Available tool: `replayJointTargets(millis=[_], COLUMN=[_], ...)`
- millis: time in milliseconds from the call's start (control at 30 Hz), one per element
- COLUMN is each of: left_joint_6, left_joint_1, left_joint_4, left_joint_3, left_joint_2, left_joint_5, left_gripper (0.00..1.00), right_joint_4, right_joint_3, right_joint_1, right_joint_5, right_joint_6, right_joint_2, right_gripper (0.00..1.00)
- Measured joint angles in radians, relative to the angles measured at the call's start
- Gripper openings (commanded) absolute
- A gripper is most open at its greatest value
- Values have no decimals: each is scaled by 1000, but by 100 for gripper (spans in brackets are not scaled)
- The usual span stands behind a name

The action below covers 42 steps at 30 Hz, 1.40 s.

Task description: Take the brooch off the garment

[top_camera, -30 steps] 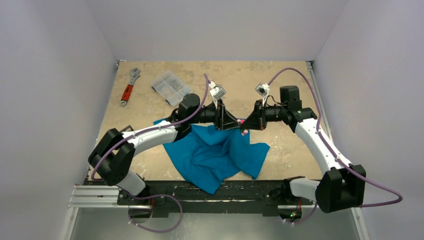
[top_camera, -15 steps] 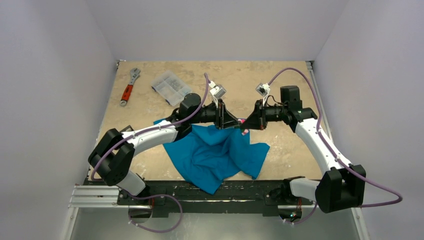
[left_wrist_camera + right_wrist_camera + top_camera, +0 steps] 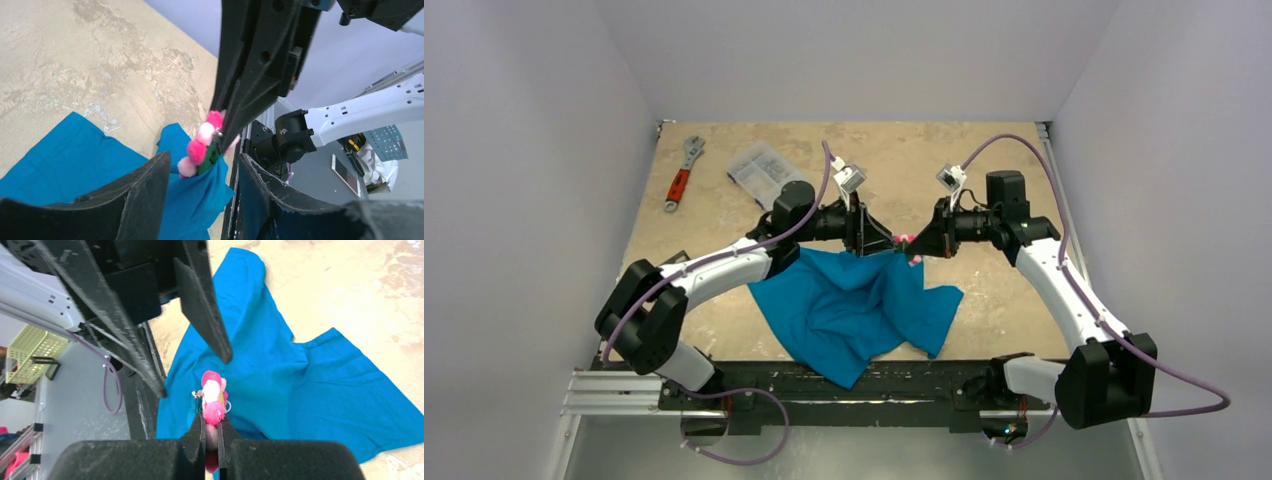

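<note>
The teal garment [image 3: 854,310] lies crumpled on the table, and the brooch is held above it. My right gripper [image 3: 913,251] is shut on the brooch's pink petals [image 3: 212,396], edge-on between its pads. In the left wrist view the brooch [image 3: 202,143] sits just beyond my left gripper [image 3: 203,160], with the cloth [image 3: 197,192] lying on the table below and behind it. My left gripper [image 3: 888,244] is open, its fingers [image 3: 201,305] spread with nothing between them.
A red-handled wrench [image 3: 680,176] and a clear plastic parts box [image 3: 766,172] lie at the back left of the tan table [image 3: 984,180]. The black mounting rail [image 3: 824,385] runs along the near edge. Grey walls close in both sides.
My left gripper has opened, let go of the brooch and drawn back a little to the left. My right gripper stays shut on the brooch in the same place.
</note>
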Motion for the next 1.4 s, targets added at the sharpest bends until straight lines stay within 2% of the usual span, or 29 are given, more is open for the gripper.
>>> replayJointTargets(millis=[333, 800, 933, 1167, 1400], left_joint_6=[108, 135, 122, 96, 90], left_joint_1=[3, -51, -51, -52, -56], left_joint_4=[-18, -32, -28, -15, -18], left_joint_3=[-10, 11, 33, 47, 49], left_joint_2=[-66, -16, 1, 20, 21], left_joint_5=[44, -27, -39, -41, -62], left_gripper=[52, 47, 41, 23, 14], right_joint_4=[-9, -6, -3, -2, 11], right_joint_3=[0, -2, -4, -4, -6], right_joint_1=[0, 0, 0, -1, -2], right_joint_5=[70, 45, 23, 4, 6], right_joint_6=[-55, -41, -39, -40, -23], right_joint_2=[-19, -51, -51, -50, -50], right_gripper=[0, 0, 0, 0, 0])
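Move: The brooch sits edge-on in the right fingertips, its middle about 3 cm to the left hand's right, level and neither ahead nor back. From the right hand it lies some 2 cm left and 1 cm below. The garment's spread body is centred about 7 cm left of the left hand, 13 cm back and 18 cm below. The parts box lies about 23 cm left of the left hand, 13 cm ahead and 18 cm below. Up and back by a centimetre or two first, half open, the left hand then dips and swings about 2.5 cm right to the brooch, easing forward again and closing its fingers on the brooch's near edge at the clasp. The right hand keeps its pinch, dipping slightly forward and right, then lifting the brooch to end about 1 cm higher. ##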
